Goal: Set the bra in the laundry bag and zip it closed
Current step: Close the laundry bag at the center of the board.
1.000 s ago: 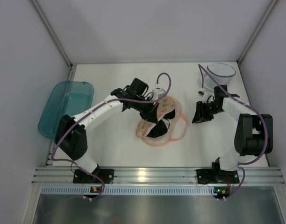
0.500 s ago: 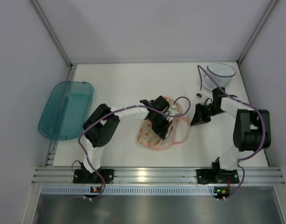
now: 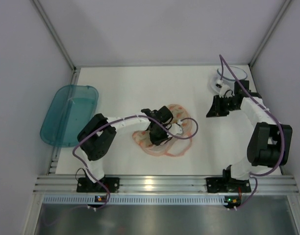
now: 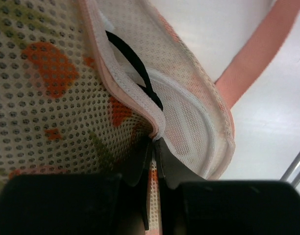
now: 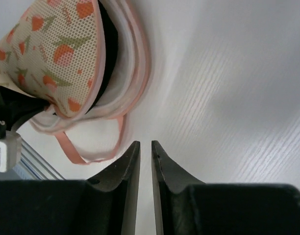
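Observation:
The laundry bag [image 3: 167,143] lies mid-table, cream mesh with orange prints and pink edging. My left gripper [image 3: 158,133] is over its middle and shut on a fold of the mesh at the bag's rim [image 4: 154,142]. The printed mesh flap [image 4: 52,93] fills the left part of the left wrist view. The bra shows only as a thin black strap [image 4: 136,66] inside the bag and as a dark mass [image 5: 109,54] in the bag's mouth [image 5: 57,58]. My right gripper [image 3: 212,110] hangs apart to the bag's right; its jaws [image 5: 145,145] stand a narrow gap apart with nothing between them.
A teal plastic bin [image 3: 69,112] sits at the table's left edge. A translucent round tub [image 3: 231,75] stands at the back right, just behind the right arm. Grey walls close in three sides. The pink loop [image 5: 71,147] trails off the bag's side.
The left gripper has drawn the bag's flap down and leftward, so the bag lies flatter and more closed. The right gripper has pulled away from the bag, back toward the tub.

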Controlling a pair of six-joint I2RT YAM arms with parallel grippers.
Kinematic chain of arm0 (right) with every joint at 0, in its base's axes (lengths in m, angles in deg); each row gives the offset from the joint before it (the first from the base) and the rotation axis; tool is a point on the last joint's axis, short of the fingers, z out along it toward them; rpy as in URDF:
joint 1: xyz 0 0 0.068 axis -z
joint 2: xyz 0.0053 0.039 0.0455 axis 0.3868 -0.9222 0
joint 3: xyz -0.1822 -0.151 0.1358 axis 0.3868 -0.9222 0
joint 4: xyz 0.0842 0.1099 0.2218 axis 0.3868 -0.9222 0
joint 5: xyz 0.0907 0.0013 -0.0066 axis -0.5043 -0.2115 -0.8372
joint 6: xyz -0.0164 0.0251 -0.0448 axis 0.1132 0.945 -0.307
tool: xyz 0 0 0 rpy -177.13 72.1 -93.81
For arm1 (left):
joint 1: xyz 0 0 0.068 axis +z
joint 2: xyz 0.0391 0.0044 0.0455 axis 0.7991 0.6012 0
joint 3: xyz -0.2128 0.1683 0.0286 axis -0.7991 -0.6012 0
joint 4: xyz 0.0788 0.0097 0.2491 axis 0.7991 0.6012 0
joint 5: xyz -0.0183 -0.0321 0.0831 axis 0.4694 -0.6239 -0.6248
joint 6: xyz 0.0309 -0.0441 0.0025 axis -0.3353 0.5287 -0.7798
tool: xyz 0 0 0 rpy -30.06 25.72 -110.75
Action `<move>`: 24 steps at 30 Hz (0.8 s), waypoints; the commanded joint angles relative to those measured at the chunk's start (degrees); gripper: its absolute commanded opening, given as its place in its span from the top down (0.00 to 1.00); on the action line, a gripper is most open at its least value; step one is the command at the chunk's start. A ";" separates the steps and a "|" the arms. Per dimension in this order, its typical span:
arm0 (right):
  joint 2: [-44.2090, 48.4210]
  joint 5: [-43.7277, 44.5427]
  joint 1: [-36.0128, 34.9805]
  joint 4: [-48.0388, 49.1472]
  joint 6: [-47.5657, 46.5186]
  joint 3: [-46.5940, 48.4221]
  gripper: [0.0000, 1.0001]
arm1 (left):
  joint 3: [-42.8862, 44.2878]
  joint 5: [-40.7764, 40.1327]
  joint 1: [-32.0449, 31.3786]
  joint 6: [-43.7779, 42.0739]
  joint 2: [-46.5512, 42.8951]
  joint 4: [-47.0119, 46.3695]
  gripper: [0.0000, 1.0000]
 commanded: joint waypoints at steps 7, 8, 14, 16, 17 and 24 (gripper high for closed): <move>-5.36 -5.49 0.35 4.95 6.15 -0.41 0.83 | 2.17 -5.37 0.91 -14.14 -12.17 5.03 0.63; -4.57 -5.40 0.35 5.57 6.32 1.60 0.82 | 2.61 -6.07 0.91 -13.96 -14.27 5.03 0.62; -7.53 -4.96 -1.40 6.02 7.38 18.71 0.67 | -0.28 -2.84 0.91 -10.81 -27.09 7.22 0.46; -9.47 -4.61 -3.59 5.49 7.47 23.05 0.65 | -1.78 0.68 0.91 -10.62 -29.66 10.55 0.45; -11.05 -4.35 -4.56 6.09 7.90 25.94 0.64 | -3.96 2.00 0.82 -11.49 -31.24 11.69 0.46; -16.95 1.89 -17.83 12.07 8.70 30.62 0.56 | -12.15 9.04 0.47 -13.61 -28.45 16.98 0.48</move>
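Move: The left hand has its nearly shut fingertips on the piped edge of the laundry bag's flap. The bag's middle lies about 5 cm ahead and 1 cm left of it, at nearly the same height, with the pink strap loop some 6 cm right and 2 cm back. From the right hand, the bag is about 17 cm left, 6 cm back and 9 cm below, and the white mesh pouch is roughly 15 cm ahead and 10 cm right, also below. The left fingers open to about half and let go of the flap's edge. That hand lifts some 15 cm, tilting about 20 degrees, then swings back and left while sinking a little, past the bag's near end. The right hand dips slightly, then sweeps forward, up and finally left, about 12 cm forward, to above the table beyond the bag's far end, its fingers opening wider. ##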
